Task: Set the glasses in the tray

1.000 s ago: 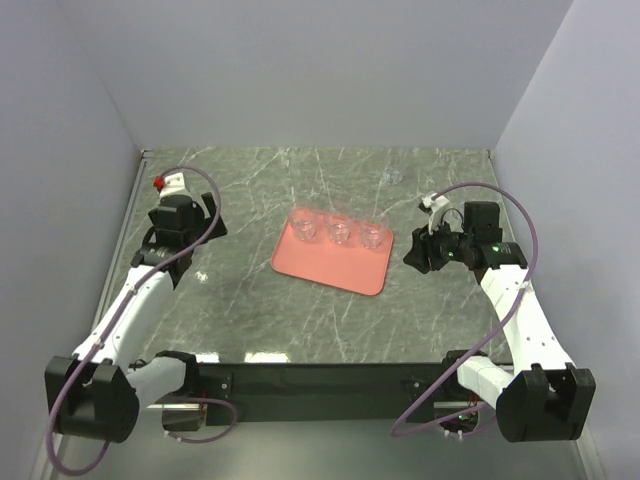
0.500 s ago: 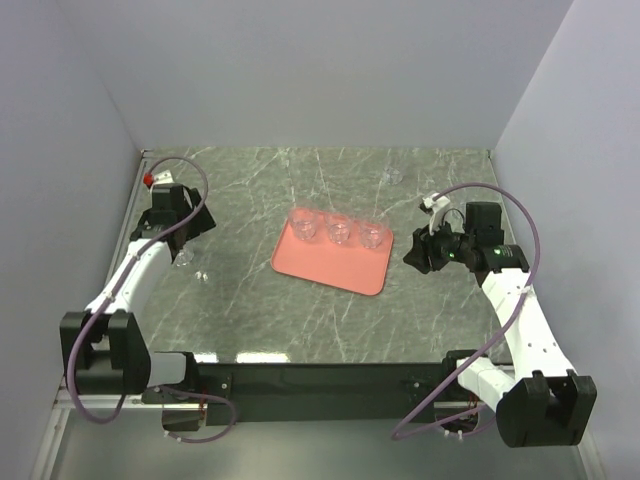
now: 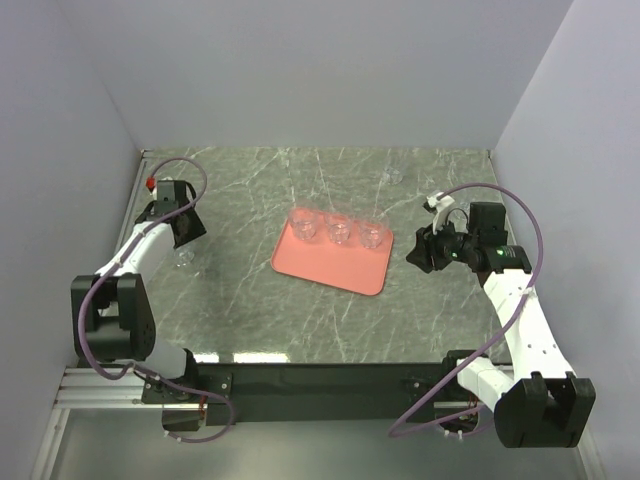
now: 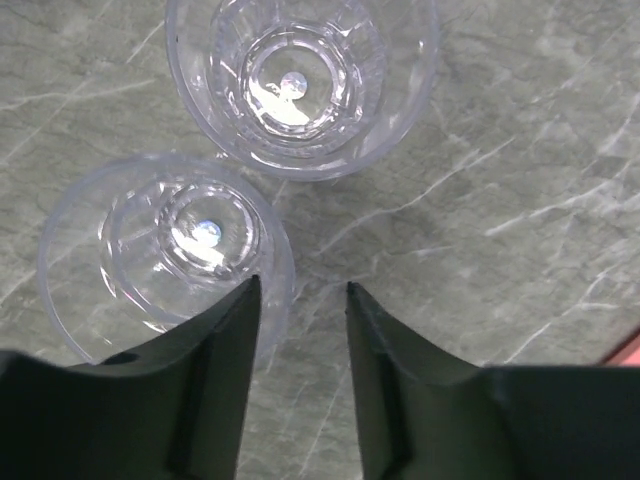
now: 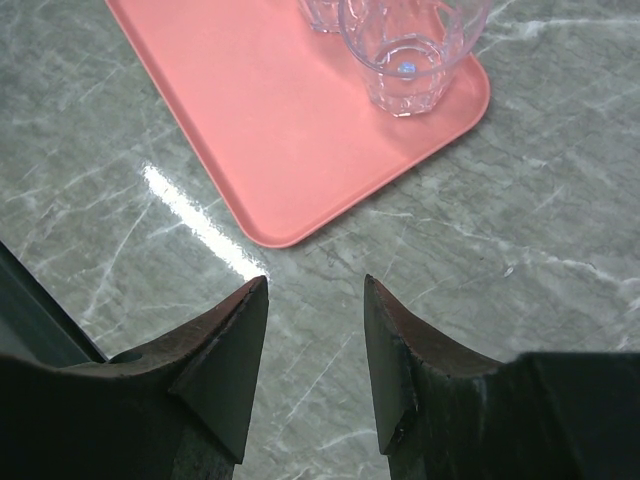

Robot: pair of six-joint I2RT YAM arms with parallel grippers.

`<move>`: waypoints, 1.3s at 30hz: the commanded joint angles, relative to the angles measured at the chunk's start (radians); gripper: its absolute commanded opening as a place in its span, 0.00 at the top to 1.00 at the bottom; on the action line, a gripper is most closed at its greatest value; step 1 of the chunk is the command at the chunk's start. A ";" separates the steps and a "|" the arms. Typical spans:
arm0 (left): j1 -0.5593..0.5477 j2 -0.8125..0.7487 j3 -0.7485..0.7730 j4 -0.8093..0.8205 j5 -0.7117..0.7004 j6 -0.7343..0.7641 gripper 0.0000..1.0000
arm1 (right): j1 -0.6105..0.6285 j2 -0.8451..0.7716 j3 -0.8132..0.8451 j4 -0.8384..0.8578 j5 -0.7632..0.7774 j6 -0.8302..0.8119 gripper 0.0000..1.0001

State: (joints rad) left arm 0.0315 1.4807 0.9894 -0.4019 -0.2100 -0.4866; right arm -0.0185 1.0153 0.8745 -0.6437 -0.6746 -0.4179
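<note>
The salmon-pink tray point(image 3: 345, 268) lies mid-table with three clear glasses point(image 3: 340, 232) in a row along its far edge. Two more glasses stand on the marble at the left: one point(image 4: 300, 80) ahead of my left gripper point(image 4: 300, 287), the other point(image 4: 165, 250) with its rim under the left fingertip point(image 4: 235, 320). The jaws stand apart with only marble and that rim's edge between them. Another glass point(image 3: 392, 175) stands at the back right. Just right of the tray, my right gripper point(image 3: 413, 250) is open and empty over the marble point(image 5: 315, 280), with the tray's corner point(image 5: 300, 130) and one glass point(image 5: 410, 50) ahead.
Grey walls close in the table on the left, back and right. The left gripper point(image 3: 188, 232) works close to the left wall. A black rail with both arm bases point(image 3: 330, 380) runs along the near edge.
The left arm has lowered and its jaws have narrowed over the left glasses. The right arm has hardly moved.
</note>
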 commanded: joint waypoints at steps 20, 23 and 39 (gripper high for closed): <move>-0.008 -0.109 -0.003 -0.041 0.061 0.008 1.00 | -0.035 -0.040 -0.008 0.018 -0.029 -0.012 0.50; -0.022 -0.161 -0.026 -0.044 0.105 0.011 1.00 | -0.035 -0.038 -0.008 0.018 -0.029 -0.012 0.50; -0.369 -0.247 -0.014 -0.026 0.201 -0.032 1.00 | -0.043 -0.032 -0.011 0.021 -0.025 -0.013 0.50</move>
State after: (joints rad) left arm -0.2729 1.2537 0.9352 -0.4690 -0.0307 -0.4961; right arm -0.0528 1.0019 0.8745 -0.6434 -0.6899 -0.4179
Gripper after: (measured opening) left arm 0.063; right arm 0.506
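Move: The near glass of a pair stands with its middle about 4 cm to the left of my left hand, roughly level fore and aft and some 3 cm lower, its right wall already between my half-open fingers. Its neighbour, the far glass, is about 7 cm ahead and 2 cm left of the hand. The tray's middle lies some 37 cm to the right, its nearest glass about 30 cm right and 6 cm ahead. From my right hand the near glass is some 62 cm left and 7 cm ahead. I close my left fingers on the near glass's right wall, one finger inside the rim and one outside, and pinch it while the hand stays almost in place. Then I lift about 5 cm and, still rising, swing right towards the tray by about 14 cm, drawing back a little and turning the hand some 25 degrees clockwise, with the pinch kept. ##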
